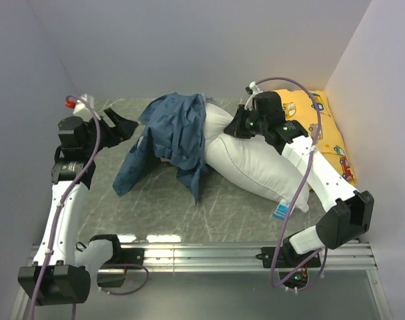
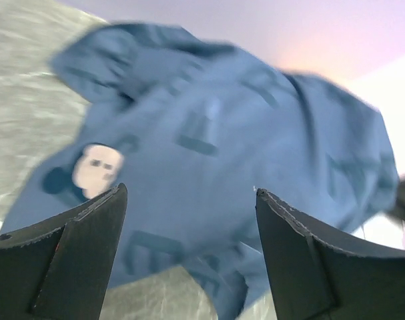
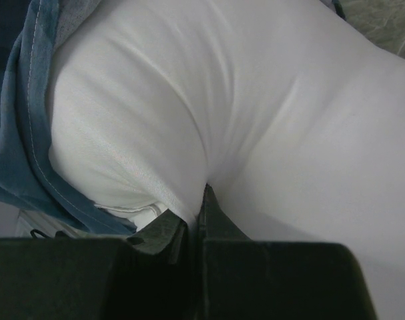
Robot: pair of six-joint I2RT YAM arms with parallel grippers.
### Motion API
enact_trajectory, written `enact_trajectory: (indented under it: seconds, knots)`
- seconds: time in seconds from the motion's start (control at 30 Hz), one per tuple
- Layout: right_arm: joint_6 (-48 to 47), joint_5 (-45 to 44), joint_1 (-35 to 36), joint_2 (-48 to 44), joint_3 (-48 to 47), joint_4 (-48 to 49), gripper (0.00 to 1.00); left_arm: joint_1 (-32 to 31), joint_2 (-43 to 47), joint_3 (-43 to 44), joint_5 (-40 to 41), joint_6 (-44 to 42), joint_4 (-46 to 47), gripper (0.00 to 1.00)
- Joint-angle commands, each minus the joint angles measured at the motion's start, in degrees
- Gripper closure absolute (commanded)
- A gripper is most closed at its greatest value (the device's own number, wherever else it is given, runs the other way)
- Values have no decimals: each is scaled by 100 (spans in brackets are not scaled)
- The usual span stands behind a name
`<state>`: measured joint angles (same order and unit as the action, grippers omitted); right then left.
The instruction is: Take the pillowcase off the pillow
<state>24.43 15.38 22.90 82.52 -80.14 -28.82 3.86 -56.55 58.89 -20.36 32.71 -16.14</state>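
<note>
The dark-blue pillowcase [image 1: 175, 137] lies bunched over the left end of the white pillow [image 1: 255, 163], and its loose part spreads onto the table. My left gripper [image 1: 125, 127] hovers just left of the cloth. In the left wrist view the left gripper [image 2: 189, 193] is open with nothing between the fingers, and the blurred pillowcase [image 2: 215, 133] with a mouse face lies beyond them. My right gripper [image 1: 239, 127] sits on the pillow's upper middle. In the right wrist view the right gripper [image 3: 202, 200] is shut on a pinch of the pillow [image 3: 222, 100], with the pillowcase's hem [image 3: 15, 133] at the left.
A yellow car-print pillow [image 1: 322, 127] leans in the back right corner behind the right arm. The white pillow's small blue tag [image 1: 281, 211] points toward the near edge. Pale walls close in the marbled table [image 1: 162, 207] on three sides.
</note>
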Motion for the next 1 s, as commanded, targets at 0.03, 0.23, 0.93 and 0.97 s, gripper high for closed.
enact_trajectory:
  seconds: [0.03, 0.23, 0.93, 0.97]
  knots:
    - [-70, -606, -110, -87, -257, 122, 100, -359, -136, 114, -249, -484, 146, 16]
    - [-70, -624, -66, -52, -265, 131, 100, -904, -286, 8, -108, -572, 234, 17]
    - [-96, -650, -57, -113, -318, 87, 100, -1054, -682, -282, 478, -99, 455, 100]
    - [-96, -676, -57, -131, -309, 70, 100, -1054, -664, -265, 915, -63, 341, 100]
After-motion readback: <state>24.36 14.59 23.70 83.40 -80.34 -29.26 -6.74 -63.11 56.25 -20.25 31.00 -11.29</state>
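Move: The pillowcase's near side, its bunched left flank, is about 6 cm to the right of the open left hand, 1 cm ahead and 4 cm below. The hanging corner lies roughly 13 cm back, 2 cm to that hand's left and 22 cm below; the pillow's middle is some 40 cm right, 8 cm back and 12 cm below. From the right hand, already pinching the pillow, that flank is about 30 cm left, 2 cm back, level in height. The pillowcase's left flank gets a fresh pinch: the left hand, fingers wide open, travels right about 6 cm towards the bunched cloth, sinking some 4 cm and turning clockwise by 10 to 15 degrees. It then edges forward as the fingers shut on a fold. The right hand stays practically in place, keeping its grip on the bare pillow. ##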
